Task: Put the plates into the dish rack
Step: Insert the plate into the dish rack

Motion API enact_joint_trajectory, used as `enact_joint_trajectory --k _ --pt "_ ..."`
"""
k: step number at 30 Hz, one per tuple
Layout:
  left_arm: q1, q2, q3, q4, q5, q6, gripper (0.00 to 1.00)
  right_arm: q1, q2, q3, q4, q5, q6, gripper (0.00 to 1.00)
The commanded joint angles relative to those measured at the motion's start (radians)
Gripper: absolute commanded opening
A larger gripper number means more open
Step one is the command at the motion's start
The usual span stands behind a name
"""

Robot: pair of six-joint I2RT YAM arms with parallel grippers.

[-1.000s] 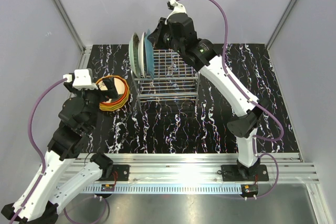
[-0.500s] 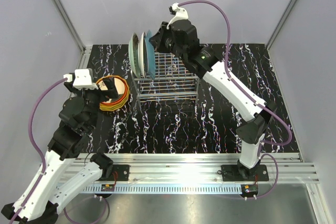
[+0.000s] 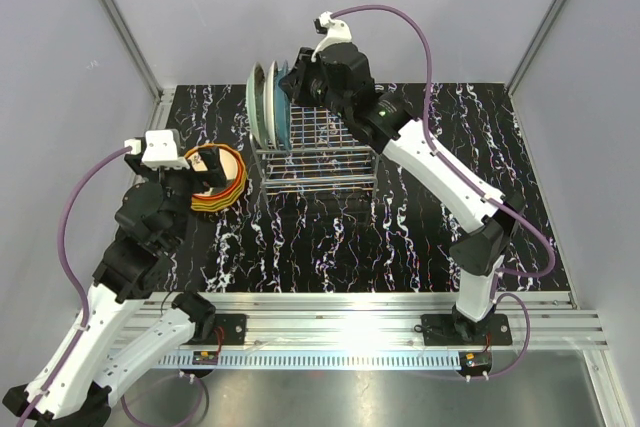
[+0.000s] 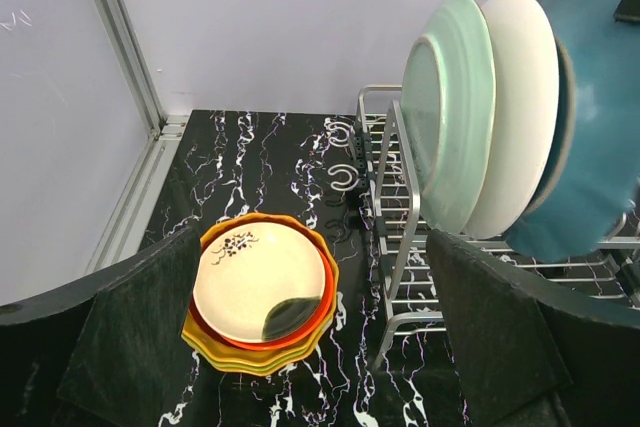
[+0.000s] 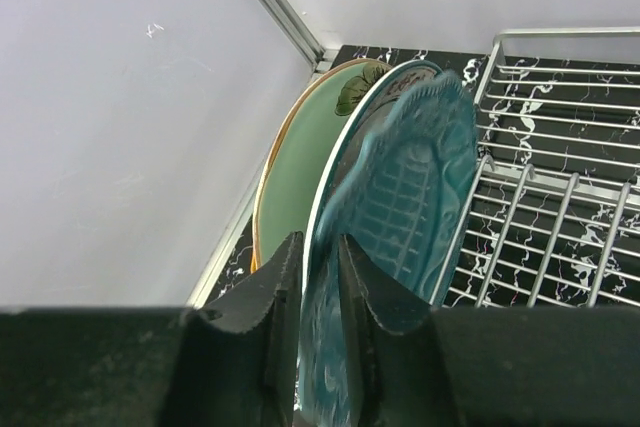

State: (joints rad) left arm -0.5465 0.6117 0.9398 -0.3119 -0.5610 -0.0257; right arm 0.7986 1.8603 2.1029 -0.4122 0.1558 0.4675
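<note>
Three plates stand on edge at the left end of the dish rack point(image 3: 322, 162) point(image 4: 398, 209) point(image 5: 560, 209): a mint one point(image 3: 256, 99) point(image 4: 450, 107) point(image 5: 298, 169), a cream one point(image 4: 522, 97), and a teal one point(image 3: 284, 113) point(image 4: 590, 147) point(image 5: 405, 192), which looks blurred. My right gripper point(image 3: 296, 83) point(image 5: 322, 259) sits astride the teal plate's top rim, jaws slightly parted. A stack of plates point(image 3: 214, 179) point(image 4: 262, 283), cream on top of red-orange, orange and yellow-green, lies left of the rack. My left gripper point(image 3: 188, 187) point(image 4: 315, 347) hovers open just in front of the stack, holding nothing.
A metal frame rail point(image 4: 125, 47) runs along the table's left edge beside the stack. Grey walls close in the back and sides. The rack's right-hand slots point(image 3: 345, 132) hold nothing.
My right arm has barely moved, with the teal plate still in the rack beside the cream one. Its jaws have loosened on the rim. The left arm has stayed still.
</note>
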Motion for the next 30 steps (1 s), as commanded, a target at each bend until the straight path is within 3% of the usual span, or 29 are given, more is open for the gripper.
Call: enact_joint_trajectory --k 1,13,24,30 --pt "-0.003 0.003 0.001 0.051 0.001 0.007 0.99 0.021 -0.001 0.026 0.003 -0.002 -0.023 0.28" --pt "-0.003 0.006 0.001 0.050 0.000 0.009 0.99 0.024 0.028 0.072 -0.020 0.002 -0.040 0.31" --pt "-0.003 0.006 -0.001 0.051 -0.002 0.009 0.99 0.027 0.027 0.103 -0.050 -0.024 -0.055 0.42" --pt "-0.003 0.006 -0.004 0.057 -0.019 0.009 0.99 0.025 -0.022 0.102 -0.086 -0.045 -0.079 0.55"
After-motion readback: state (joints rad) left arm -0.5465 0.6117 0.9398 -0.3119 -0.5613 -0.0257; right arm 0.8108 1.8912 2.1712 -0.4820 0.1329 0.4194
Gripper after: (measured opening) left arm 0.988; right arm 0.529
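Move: The blue plate stands half seated in the rack, its upper rim between the right fingers; its middle is about 8 cm below the right hand, some 2 cm back and 1 cm left. The white plate stands about 3 cm to the left of it, the green plate another 3 cm on; the rack's empty slots lie some 9 cm to the hand's right, 5 cm back and 15 cm down. From the left hand the blue plate is about 10 cm ahead, 15 cm right and 4 cm below. The right hand stays over the upper rim of the blue plate and lets it go, its already slightly parted fingers spreading from about a quarter to half open so that they stand off on both sides of the rim. Meanwhile it sinks about 1 cm, edging a little left towards the white plate, then eases most of the way back up and draws slightly back, the wrist hardly turning. ##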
